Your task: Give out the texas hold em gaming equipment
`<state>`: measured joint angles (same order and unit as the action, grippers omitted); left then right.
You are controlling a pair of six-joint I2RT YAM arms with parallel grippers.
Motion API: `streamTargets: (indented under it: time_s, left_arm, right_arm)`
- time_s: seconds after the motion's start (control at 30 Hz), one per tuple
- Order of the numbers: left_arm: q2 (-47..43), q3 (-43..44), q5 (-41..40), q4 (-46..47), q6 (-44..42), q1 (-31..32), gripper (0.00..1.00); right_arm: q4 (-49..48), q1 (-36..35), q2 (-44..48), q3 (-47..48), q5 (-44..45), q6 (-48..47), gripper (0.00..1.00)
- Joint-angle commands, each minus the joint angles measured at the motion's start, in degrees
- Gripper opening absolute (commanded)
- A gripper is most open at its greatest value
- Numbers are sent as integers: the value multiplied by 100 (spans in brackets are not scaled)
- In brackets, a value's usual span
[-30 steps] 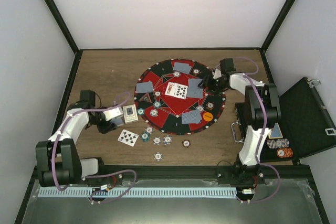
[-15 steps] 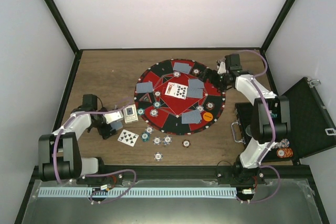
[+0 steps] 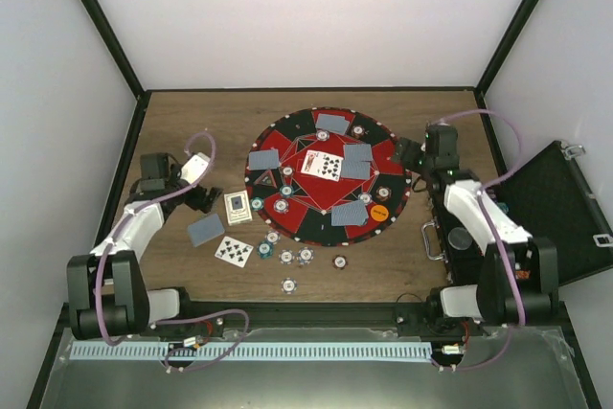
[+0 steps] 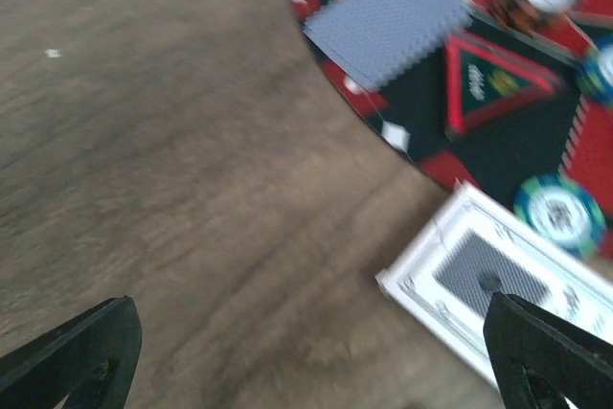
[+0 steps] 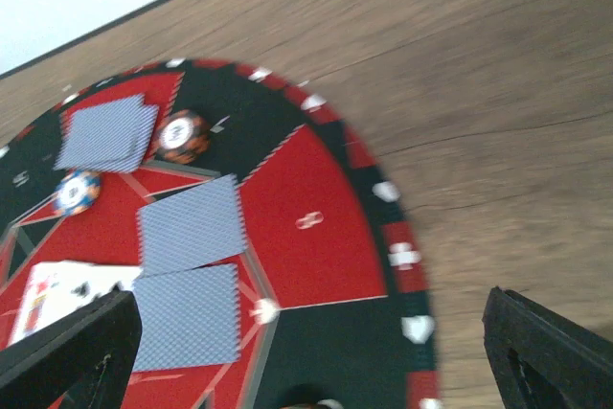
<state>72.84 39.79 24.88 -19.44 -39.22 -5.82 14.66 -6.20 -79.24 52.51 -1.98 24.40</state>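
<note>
Grey-blue playing cards (image 3: 263, 159) and striped poker chips (image 3: 281, 205) lie around the red-and-black mat (image 3: 292, 131), with an orange button (image 3: 379, 210) at its front right. Several more chips (image 3: 286, 257) sit on the wood in front of the mat. A face-down card (image 3: 206, 229), a face-up card (image 3: 233, 251) and a white card box (image 3: 238, 206) lie left of the mat. My left gripper (image 3: 198, 195) (image 4: 316, 361) hangs open over bare wood beside the box (image 4: 498, 284). My right gripper (image 3: 406, 154) (image 5: 311, 361) stands open over the mat's right rim, near two cards (image 5: 190, 225).
An open black case (image 3: 551, 213) lies at the right, its handle (image 3: 431, 237) towards the mat. Black frame posts and white walls bound the table. Bare wood lies behind the mat and at the far left.
My left gripper has opened and let go of the grey-blue card, which now lies on the wood, and has lifted away. The right gripper has opened and drawn back to the mat's right rim.
</note>
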Motion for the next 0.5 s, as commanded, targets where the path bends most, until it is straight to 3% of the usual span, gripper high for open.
streamTargets:
  time_s: [0.0,0.17,0.33,0.47]
  left_arm:
    - [-24,-843,-223,3127,2574,-39,100]
    - [569,-1904,-695,6417,3593,9,100]
    - [1077,-2256,-1372,8056,3621,193,100]
    - [1688,-2710,-1808,9512,3716,258,100]
  right_arm:
    - [-1916,-22,801,-1157,1894,-381,100]
    - [-3179,79,811,-2117,2696,-551,100]
    - [-4379,109,585,-2709,2791,-689,100]
    - [-5880,110,222,-3128,2736,-1230,100]
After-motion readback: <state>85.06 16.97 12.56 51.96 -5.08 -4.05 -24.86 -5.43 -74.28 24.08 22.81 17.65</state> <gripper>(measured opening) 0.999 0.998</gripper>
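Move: The face-down card just left on the table lies about 9 cm back and 2 cm left of the empty left hand, some 8 cm below it. The deck box is roughly 7 cm right and 3 cm back of that hand, the face-up card 15 cm back and 6 cm right. The upper of two overlapping blue-backed cards lies about 9 cm left, 2 cm ahead and 12 cm below the right hand; the chip case's middle is some 24 cm right and 24 cm back. Drawing off to the right by about 8 cm, the empty right hand leaves the blue-backed cards on the mat, easing back 3 cm and sinking about 3 cm, as it swings clockwise and tips its fingers up. The left goes about 5 cm forward and 3 cm left, away from the face-down card, dipping 2 cm and rising again, fingers tipping up and turning counter-clockwise some 25 degrees. Both stay wide open. ##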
